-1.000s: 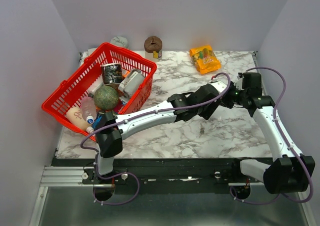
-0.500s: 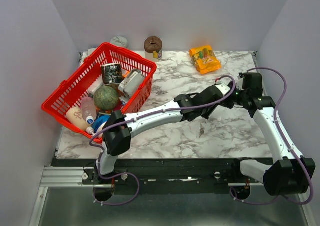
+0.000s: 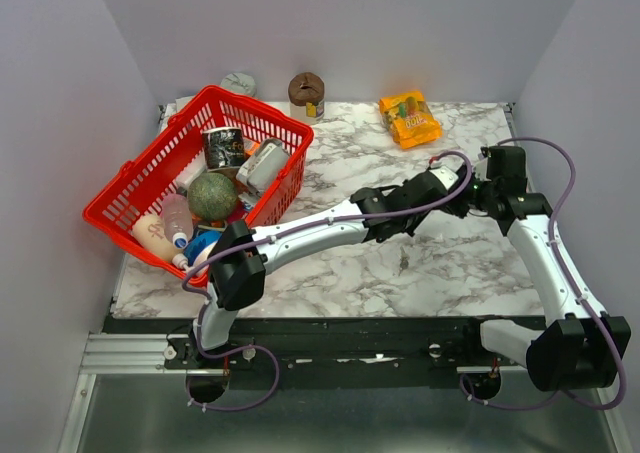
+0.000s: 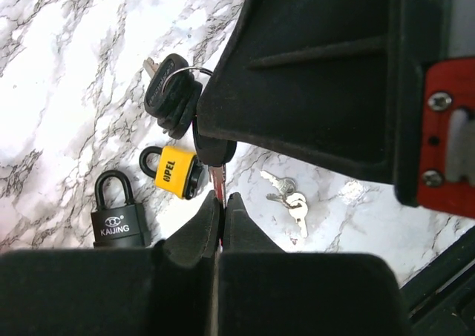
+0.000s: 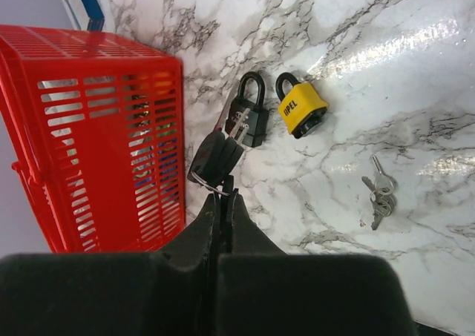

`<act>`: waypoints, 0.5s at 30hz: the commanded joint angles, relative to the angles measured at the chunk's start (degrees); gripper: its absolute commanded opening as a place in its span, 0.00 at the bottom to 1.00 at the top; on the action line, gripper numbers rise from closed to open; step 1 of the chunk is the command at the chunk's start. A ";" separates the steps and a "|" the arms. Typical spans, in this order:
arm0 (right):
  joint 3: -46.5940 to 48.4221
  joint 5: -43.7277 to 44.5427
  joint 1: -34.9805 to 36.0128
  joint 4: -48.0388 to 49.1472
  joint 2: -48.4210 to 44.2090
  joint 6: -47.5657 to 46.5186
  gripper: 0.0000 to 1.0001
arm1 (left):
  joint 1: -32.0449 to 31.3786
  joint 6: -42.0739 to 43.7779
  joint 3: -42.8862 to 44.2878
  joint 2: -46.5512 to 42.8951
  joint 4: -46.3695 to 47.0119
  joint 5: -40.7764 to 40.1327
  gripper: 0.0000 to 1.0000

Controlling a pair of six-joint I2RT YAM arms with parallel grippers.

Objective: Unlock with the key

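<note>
A bunch of black-headed keys on a ring hangs between my two grippers above the marble table. My left gripper is shut on the metal blade of one key. My right gripper is shut on the black head of a key, with the rest of the bunch just beyond its tips. Below lie a yellow OPEL padlock and a black KAIJING padlock, side by side, both closed; they also show in the right wrist view. In the top view both grippers meet at the right.
A small set of silver keys lies on the marble to the right of the padlocks. A red basket full of items stands at the left. An orange snack bag and a brown object sit at the back.
My left arm has reached further right, bringing its gripper up against the right gripper. The right arm has hardly moved.
</note>
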 commanded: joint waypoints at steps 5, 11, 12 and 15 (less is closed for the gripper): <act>-1.19 -2.37 0.40 1.57 -0.25 -1.05 0.44 | 1.28 1.57 -5.40 -4.35 4.64 8.44 0.00; -1.71 0.53 0.22 1.40 -0.69 -2.10 0.71 | 5.33 -0.46 -11.54 -9.70 7.10 22.59 0.00; -1.89 0.62 0.14 1.40 -0.69 -3.23 0.71 | 6.29 -0.19 -12.08 -10.41 6.93 24.52 0.00; -3.20 1.49 -0.30 1.48 -1.05 -5.00 0.73 | 9.10 0.16 -13.23 -12.87 4.30 31.82 0.00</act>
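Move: Both grippers are already shut on the held black-headed key, the left on its blade and the right on its head. From the left hand the black padlock lies about 10 cm ahead, 13 cm to the left and 14 cm below; the yellow padlock is roughly 9 ahead and 6 left, and the small silver keys 1 back and 2 right, all on the table. From the right hand the black padlock is some 7 cm ahead, 16 left and 16 below. The right gripper stays almost in place and opens wide, letting go of the key's head, while the left fingers stay shut on the blade and keep the whole bunch. Once the right fingers are opening, the left hand draws the key away from them, first sinking about 2 cm and then going mainly left and back, some 3.5 cm in all, its fingertips tipping down by about 15 degrees with a slight clockwise turn. ##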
